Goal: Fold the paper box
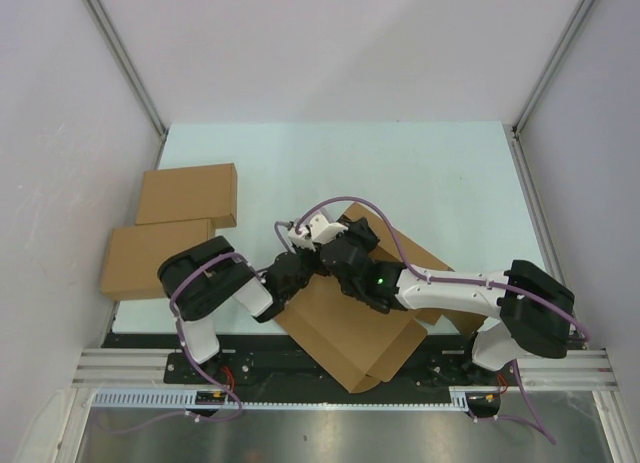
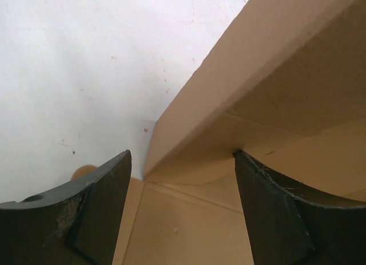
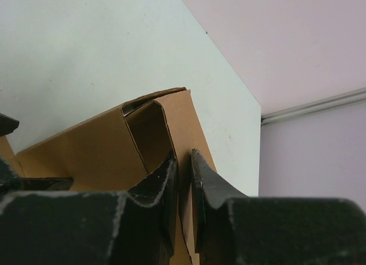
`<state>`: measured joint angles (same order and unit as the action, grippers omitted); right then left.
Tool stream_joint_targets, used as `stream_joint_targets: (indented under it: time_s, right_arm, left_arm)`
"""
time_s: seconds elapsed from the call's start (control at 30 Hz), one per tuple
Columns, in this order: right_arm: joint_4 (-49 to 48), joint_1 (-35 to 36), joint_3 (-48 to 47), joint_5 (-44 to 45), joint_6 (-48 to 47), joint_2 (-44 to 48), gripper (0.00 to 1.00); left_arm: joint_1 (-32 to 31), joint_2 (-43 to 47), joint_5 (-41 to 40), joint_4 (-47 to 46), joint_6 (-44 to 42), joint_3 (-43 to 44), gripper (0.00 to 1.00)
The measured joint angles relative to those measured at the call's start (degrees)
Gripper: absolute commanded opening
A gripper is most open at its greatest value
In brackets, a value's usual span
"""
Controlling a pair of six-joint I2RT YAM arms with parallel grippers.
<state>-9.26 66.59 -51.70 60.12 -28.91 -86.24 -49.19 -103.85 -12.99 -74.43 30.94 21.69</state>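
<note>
The paper box (image 1: 350, 335) is a brown cardboard sheet lying skewed near the table's front edge, with some panels raised. My left gripper (image 1: 298, 270) is at its left side. In the left wrist view it (image 2: 182, 157) is open, its fingers (image 2: 103, 208) astride a raised wall of the box (image 2: 269, 70) without pinching it. My right gripper (image 1: 335, 245) is over the box's far part. In the right wrist view it (image 3: 183, 157) is shut on an upright cardboard flap (image 3: 191, 119) of the box, next to a folded-in side panel (image 3: 86, 150).
Two finished flat brown boxes (image 1: 187, 195) (image 1: 155, 258) lie at the left of the table, close to the left arm. The pale table (image 1: 420, 173) stretches behind the box. Walls enclose the left, right and back sides.
</note>
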Motion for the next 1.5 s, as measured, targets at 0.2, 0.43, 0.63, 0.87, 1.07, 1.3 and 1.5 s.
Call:
stream_joint_targets:
  time_s: [0.2,0.43,0.63,0.87,1.07,1.3,1.5]
  right_arm:
    - [0.2,-0.1,0.0,-0.3,0.3,0.2,0.15]
    - [0.9,-0.5,0.0,-0.7,0.8,0.7,0.15]
    - [1.5,-0.5,0.0,-1.4,1.5,1.2,0.15]
    - [2.1,-0.3,0.0,-2.3,2.7,1.6,0.38]
    - [5.0,2.2,0.4,-3.0,3.8,3.3,0.68]
    - [8.2,5.6,-3.2,-4.1,4.0,8.5,0.73]
    - [6.6,4.3,-6.7,-6.1,6.5,15.0,0.71]
  left_arm:
    - [1.6,-0.9,1.3,0.4,-0.5,2.5,0.80]
    - [3.7,-3.5,3.8,0.0,-0.2,5.1,0.75]
    - [3.7,-3.7,6.2,-0.1,0.4,6.2,0.33]
    - [4.1,-3.7,6.6,-0.2,-1.5,6.8,0.22]
    - [4.2,-3.7,5.9,-0.1,-1.5,6.8,0.24]
    - [4.4,-3.7,5.7,-0.1,-1.4,6.8,0.25]
    - [4.4,-3.7,5.7,-0.3,-1.5,6.5,0.26]
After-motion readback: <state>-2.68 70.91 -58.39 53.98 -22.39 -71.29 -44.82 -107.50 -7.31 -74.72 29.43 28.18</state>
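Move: The spot on the box's left wall to be pinched is some 4 cm ahead of the open left gripper, about 1 cm to its right and 1 cm up. The right-hand-held folded side panel is about 10 cm right of the left gripper, 3 cm ahead and 9 cm higher; the box's near tray is 13 cm back, 7 cm right, 4 cm below. From the right gripper that wall spot is about 9 cm left, level fore and aft, 8 cm lower. Keep the right gripper pinching the folded side panel while you bring the open left gripper forward about 3 cm, and slightly right, so the box's left wall comes between its fingers; close on it and hold. Then open the right fingers, back them off the panel and lift the hand about 10 cm, its left side rolling up. ##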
